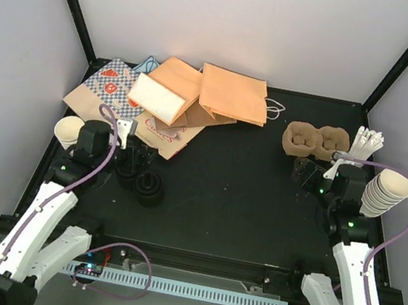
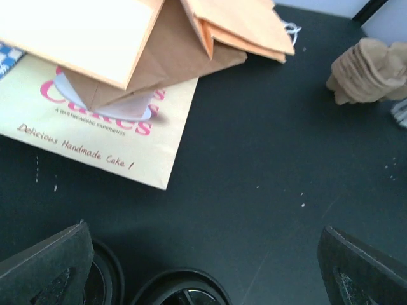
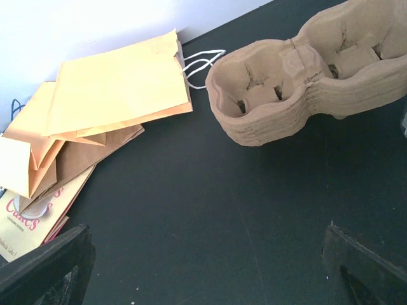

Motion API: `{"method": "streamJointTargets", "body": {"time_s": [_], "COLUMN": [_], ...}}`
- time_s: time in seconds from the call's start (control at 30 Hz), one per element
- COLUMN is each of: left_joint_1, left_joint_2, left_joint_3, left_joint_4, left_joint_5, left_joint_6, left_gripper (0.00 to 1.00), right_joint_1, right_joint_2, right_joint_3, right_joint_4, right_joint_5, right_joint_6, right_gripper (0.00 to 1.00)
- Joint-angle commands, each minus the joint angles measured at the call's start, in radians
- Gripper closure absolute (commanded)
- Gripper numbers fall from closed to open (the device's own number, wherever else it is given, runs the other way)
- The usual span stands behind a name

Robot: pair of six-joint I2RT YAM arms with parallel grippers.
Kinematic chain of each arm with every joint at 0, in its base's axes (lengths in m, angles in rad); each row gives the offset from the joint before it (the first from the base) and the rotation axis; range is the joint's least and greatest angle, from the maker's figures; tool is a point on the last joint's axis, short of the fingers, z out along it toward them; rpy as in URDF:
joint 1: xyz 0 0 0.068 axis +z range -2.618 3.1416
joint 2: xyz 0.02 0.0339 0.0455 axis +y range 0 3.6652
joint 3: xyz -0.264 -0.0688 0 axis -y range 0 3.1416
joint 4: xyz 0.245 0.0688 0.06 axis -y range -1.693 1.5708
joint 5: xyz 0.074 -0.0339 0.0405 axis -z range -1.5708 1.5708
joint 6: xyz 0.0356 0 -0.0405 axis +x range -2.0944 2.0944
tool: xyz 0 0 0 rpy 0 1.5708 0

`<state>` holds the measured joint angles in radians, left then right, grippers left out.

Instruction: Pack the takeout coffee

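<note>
A stack of brown moulded-pulp two-cup carriers [image 1: 315,140] [image 3: 299,82] [image 2: 369,70] lies at the back right. No capped cup shows in any view. My right gripper [image 1: 301,172] [image 3: 206,273] hangs open just short of the carriers, with only bare mat between its fingers. My left gripper [image 1: 136,159] [image 2: 203,267] is open at the left, hovering over loose black lids [image 1: 151,189] [image 2: 181,291] and touching nothing. Lidless cream cups stand in a stack beside each arm: one at the left [image 1: 68,131], one at the right [image 1: 386,193].
Paper bags [image 1: 199,92] [image 3: 114,95] lie overlapped at the back left, a printed cake bag [image 2: 108,136] lowest. White utensils [image 1: 365,143] sit right of the carriers. Black frame posts rise at the back corners.
</note>
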<state>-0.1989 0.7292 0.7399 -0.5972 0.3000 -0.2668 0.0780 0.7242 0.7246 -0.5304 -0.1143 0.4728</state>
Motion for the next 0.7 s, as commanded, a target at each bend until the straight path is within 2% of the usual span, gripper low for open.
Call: {"method": "streamJointTargets", "body": {"time_s": [0.0,0.07,0.2,0.37,0.67], "left_joint_1": [-0.008,-0.008,-0.008,-0.010,-0.035], "left_joint_2": [0.053,0.080,0.168,0.293,0.636], "left_joint_3": [0.031,0.030,0.043,0.075,0.269], "left_joint_4": [-0.016,-0.001,0.072,0.212,0.326], "left_joint_5": [-0.032,-0.021,0.088,0.178,0.210], "left_joint_6": [-0.025,-0.061,-0.106,-0.171,-0.221], "left_gripper": [0.01,0.01,0.01,0.01,0.04], "right_joint_1": [0.003,0.002,0.004,0.003,0.003], "right_joint_2": [0.002,0.007,0.029,0.046,0.036], "right_joint_3": [0.009,0.006,0.007,0.010,-0.014], "right_joint_4": [0.022,0.028,0.026,0.030,0.046], "right_joint_5": [-0.013,-0.023,-0.052,-0.136,-0.192], "right_joint_6": [0.001,-0.001,-0.008,-0.022,-0.021], "right_gripper": [0.00,0.00,0.00,0.00,0.00]}}
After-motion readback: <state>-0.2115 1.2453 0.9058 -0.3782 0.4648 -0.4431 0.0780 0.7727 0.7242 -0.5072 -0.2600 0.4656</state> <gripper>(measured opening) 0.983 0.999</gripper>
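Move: The handled paper bag lies flat at the back, about 30 cm ahead of the left hand, 23 cm to its right and 18 cm below. A cake bag lies some 16 cm ahead of that hand and 3 cm to its right; the nearer black canister is 2 cm back and 4 cm right. From the right hand, the paper bag is about 28 cm ahead and 22 cm left; the cup carrier is 17 cm ahead and 6 cm right. The handled paper bag draws both open grippers in. The left first sinks, then swings forward and right away from the canisters, some 8 cm out and 5 cm across, ending about 3 cm lower, its fingers tipping downward and its left side dropping. The right eases about 2.5 cm left and turns slightly counter-clockwise, away from the cup carrier. ##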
